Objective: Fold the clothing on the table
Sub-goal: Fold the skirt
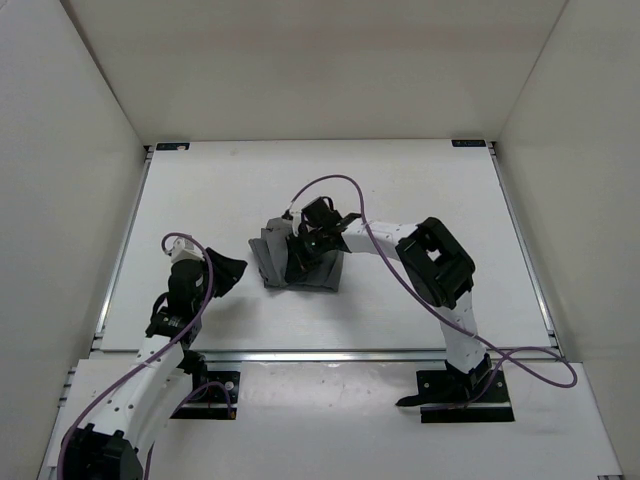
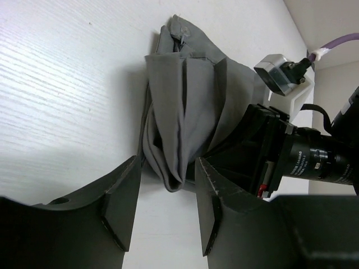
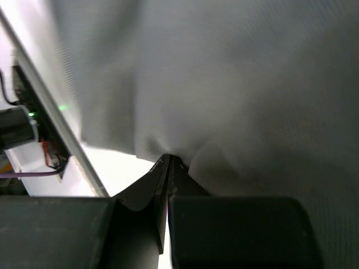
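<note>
The dark grey pleated clothing (image 1: 272, 258) lies bunched in the middle of the white table (image 1: 420, 190). My right gripper (image 1: 300, 256) reaches over it from the right and is shut, pinching a fold of the fabric. In the right wrist view the grey cloth (image 3: 224, 84) fills the frame and puckers where the closed tips of the right gripper (image 3: 170, 159) bite it. My left gripper (image 1: 232, 272) stands open just left of the garment. In the left wrist view the clothing's (image 2: 185, 101) near end hangs just beyond the left gripper (image 2: 168, 163), showing in the gap between its fingers.
Thin metal rails (image 1: 122, 250) edge the table, and white walls (image 1: 60, 150) rise on three sides. The right arm's wrist camera (image 2: 317, 157) and purple cable (image 1: 335, 182) sit close over the garment. Both arm bases (image 1: 460, 395) stand at the near edge.
</note>
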Controlling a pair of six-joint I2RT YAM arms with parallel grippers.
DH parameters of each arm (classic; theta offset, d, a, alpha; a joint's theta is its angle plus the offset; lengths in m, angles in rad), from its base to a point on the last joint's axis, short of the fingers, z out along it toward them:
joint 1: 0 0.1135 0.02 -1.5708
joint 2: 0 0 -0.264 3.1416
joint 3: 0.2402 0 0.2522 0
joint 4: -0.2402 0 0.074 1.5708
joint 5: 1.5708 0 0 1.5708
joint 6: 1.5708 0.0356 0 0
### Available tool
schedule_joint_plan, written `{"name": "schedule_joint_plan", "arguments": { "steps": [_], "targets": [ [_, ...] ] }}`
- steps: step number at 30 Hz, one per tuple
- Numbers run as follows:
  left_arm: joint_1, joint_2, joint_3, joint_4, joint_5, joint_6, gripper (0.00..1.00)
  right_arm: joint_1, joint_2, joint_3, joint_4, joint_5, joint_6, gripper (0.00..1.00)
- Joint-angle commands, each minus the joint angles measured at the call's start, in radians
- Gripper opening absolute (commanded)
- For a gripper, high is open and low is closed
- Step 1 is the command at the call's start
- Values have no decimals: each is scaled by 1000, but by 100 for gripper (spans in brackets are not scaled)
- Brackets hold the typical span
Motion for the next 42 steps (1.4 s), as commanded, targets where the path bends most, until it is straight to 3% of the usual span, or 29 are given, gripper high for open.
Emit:
{"name": "schedule_joint_plan", "arguments": {
  "steps": [1,4,8,10,13,15,19,21,22,27,32,37,42],
  "targets": [
    [3,-2,21,-14,-5,20,53,-26,-14,-42,-83,122,-36,0],
    [10,7,10,5,4,17,53,-49,-7,-60,-86,106,-81,1],
    [15,54,55,-15,58,80,54,-46,-79,-28,-31,-41,-121,0],
    [24,90,100,-48,82,124,57,-27,-172,35,-74,-55,-138,3],
    [47,153,172,-118,163,198,60,0,-357,73,-111,45,-153,9],
    [59,196,230,-165,229,267,61,-27,-477,-6,-74,113,-109,18],
    [56,268,362,-300,294,366,68,-182,-648,-222,-49,66,-34,31],
    [41,291,427,-369,291,426,82,-214,-712,-302,-68,102,-56,34],
    [48,297,460,-407,296,460,99,-233,-731,-351,-78,125,-66,37],
    [21,288,547,-568,224,543,99,-325,-784,-506,-17,95,-59,38],
    [21,230,533,-636,225,598,99,-327,-760,-494,-20,84,-75,39],
    [24,190,571,-769,118,675,98,-311,-735,-480,-42,92,-92,41],
    [0,168,557,-794,90,686,98,-313,-740,-514,1,72,-70,42]
  ]
}}
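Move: The right hand, fingers shut, is down on the folded skirt; the bundle's middle is about 1 cm ahead of and 1 cm to the right of it, some 2 cm below. The table's metal rail runs roughly 21 cm straight back from it, about 3 cm lower. From the left hand the skirt's middle lies about 14 cm to the right, 2 cm ahead and 8 cm below. Right lifts off the skirt, arcs high and some 17 cm right, half-opening; left rises, backs away, opening wide. ##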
